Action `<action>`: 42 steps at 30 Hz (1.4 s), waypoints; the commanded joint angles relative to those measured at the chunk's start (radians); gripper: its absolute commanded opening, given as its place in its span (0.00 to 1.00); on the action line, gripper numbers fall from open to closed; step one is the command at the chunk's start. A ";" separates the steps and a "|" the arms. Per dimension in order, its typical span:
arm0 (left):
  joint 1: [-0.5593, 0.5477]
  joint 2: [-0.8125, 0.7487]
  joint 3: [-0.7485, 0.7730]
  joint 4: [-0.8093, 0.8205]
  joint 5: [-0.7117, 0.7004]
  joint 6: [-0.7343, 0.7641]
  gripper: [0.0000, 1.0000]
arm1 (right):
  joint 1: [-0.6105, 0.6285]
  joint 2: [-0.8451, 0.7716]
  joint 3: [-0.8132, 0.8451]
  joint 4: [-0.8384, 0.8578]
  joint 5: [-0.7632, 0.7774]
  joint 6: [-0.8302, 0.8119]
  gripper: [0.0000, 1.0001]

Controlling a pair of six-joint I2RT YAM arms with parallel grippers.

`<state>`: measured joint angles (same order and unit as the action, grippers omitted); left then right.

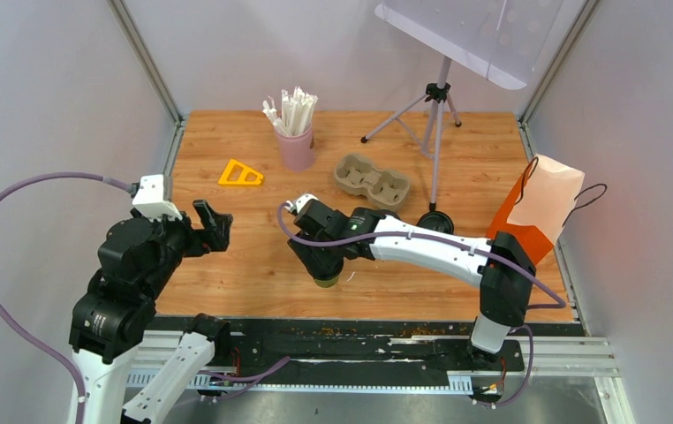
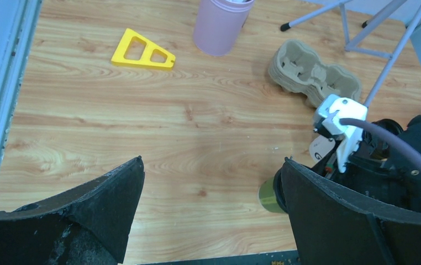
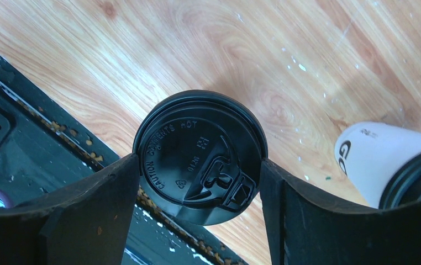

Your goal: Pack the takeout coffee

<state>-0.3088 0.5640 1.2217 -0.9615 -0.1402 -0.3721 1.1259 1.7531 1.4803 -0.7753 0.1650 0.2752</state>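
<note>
An olive-green cup [image 1: 325, 282] with a black lid [image 3: 197, 165] stands upright near the table's front edge. My right gripper [image 3: 199, 160] reaches down over it, and both fingers press against the lid's rim. The cup's green wall [image 2: 268, 196] shows in the left wrist view beside my right arm. Just past it is the whitish cup [image 3: 371, 160] with dark print; its black lid points toward the right finger, and I cannot tell whether it is tilted or lying down. My left gripper [image 1: 216, 226] hangs open over bare wood to the left, holding nothing.
A cardboard two-cup carrier [image 1: 371, 179] lies at mid-table. Behind it stand a pink cup of white sticks [image 1: 296, 146] and a tripod [image 1: 434, 124]. A yellow triangle [image 1: 239, 174] lies at left, a bare black lid [image 1: 435, 221] at right. An orange-and-white paper bag [image 1: 536, 208] stands at the right edge.
</note>
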 commanded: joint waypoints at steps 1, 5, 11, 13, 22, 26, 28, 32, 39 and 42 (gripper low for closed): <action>0.000 0.012 -0.016 0.010 0.024 0.002 1.00 | -0.017 -0.077 -0.061 -0.082 -0.005 0.017 0.66; 0.001 0.020 -0.023 0.016 0.033 0.002 1.00 | -0.033 -0.139 -0.139 -0.108 0.004 0.041 0.66; 0.000 0.032 -0.026 0.000 0.034 0.017 1.00 | -0.079 -0.275 -0.280 -0.126 0.017 0.074 0.67; 0.002 0.029 -0.028 0.000 0.035 0.015 1.00 | -0.095 -0.323 -0.311 -0.142 0.033 0.087 0.67; 0.000 0.023 -0.054 0.007 0.060 -0.010 1.00 | -0.288 -0.481 -0.429 -0.158 0.026 0.051 0.67; 0.000 0.023 -0.057 0.010 0.059 -0.013 1.00 | -0.370 -0.507 -0.443 -0.144 0.018 0.006 0.67; 0.001 0.023 -0.060 0.015 0.061 -0.014 1.00 | -0.401 -0.503 -0.442 -0.134 0.017 -0.010 0.67; 0.001 0.031 -0.061 0.015 0.065 -0.014 1.00 | -0.423 -0.493 -0.419 -0.134 0.005 -0.025 0.74; 0.000 0.032 -0.069 0.011 0.064 -0.015 1.00 | -0.424 -0.500 -0.334 -0.210 0.001 -0.004 0.95; 0.000 0.033 -0.079 0.017 0.069 -0.018 1.00 | -0.424 -0.507 -0.300 -0.238 -0.008 -0.002 1.00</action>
<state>-0.3088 0.5880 1.1606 -0.9684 -0.0841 -0.3801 0.7040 1.2636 1.1038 -0.9680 0.1642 0.2779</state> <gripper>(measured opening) 0.998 0.984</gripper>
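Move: The right hand already grips the lidded green cup near its lid. Its spot lies about 21 cm to the right and 2 cm farther out. The white cup stands some 9 cm ahead and 14 cm right of this hand, the lid stack 9 cm ahead and 28 cm right, the cup carrier roughly 24 cm ahead and 13 cm right. From the left hand that spot is about 42 cm right, 2 cm ahead and 24 cm below. Keeping its pinch on the green cup, the right hand slides it level across the table, about 20 cm to the right towards the white cup and lid stack, bending slightly forward late on while turning some 25 degrees clockwise. There the fingers open, let go and just start upward. The empty left hand sinks about 3 cm, still open. ##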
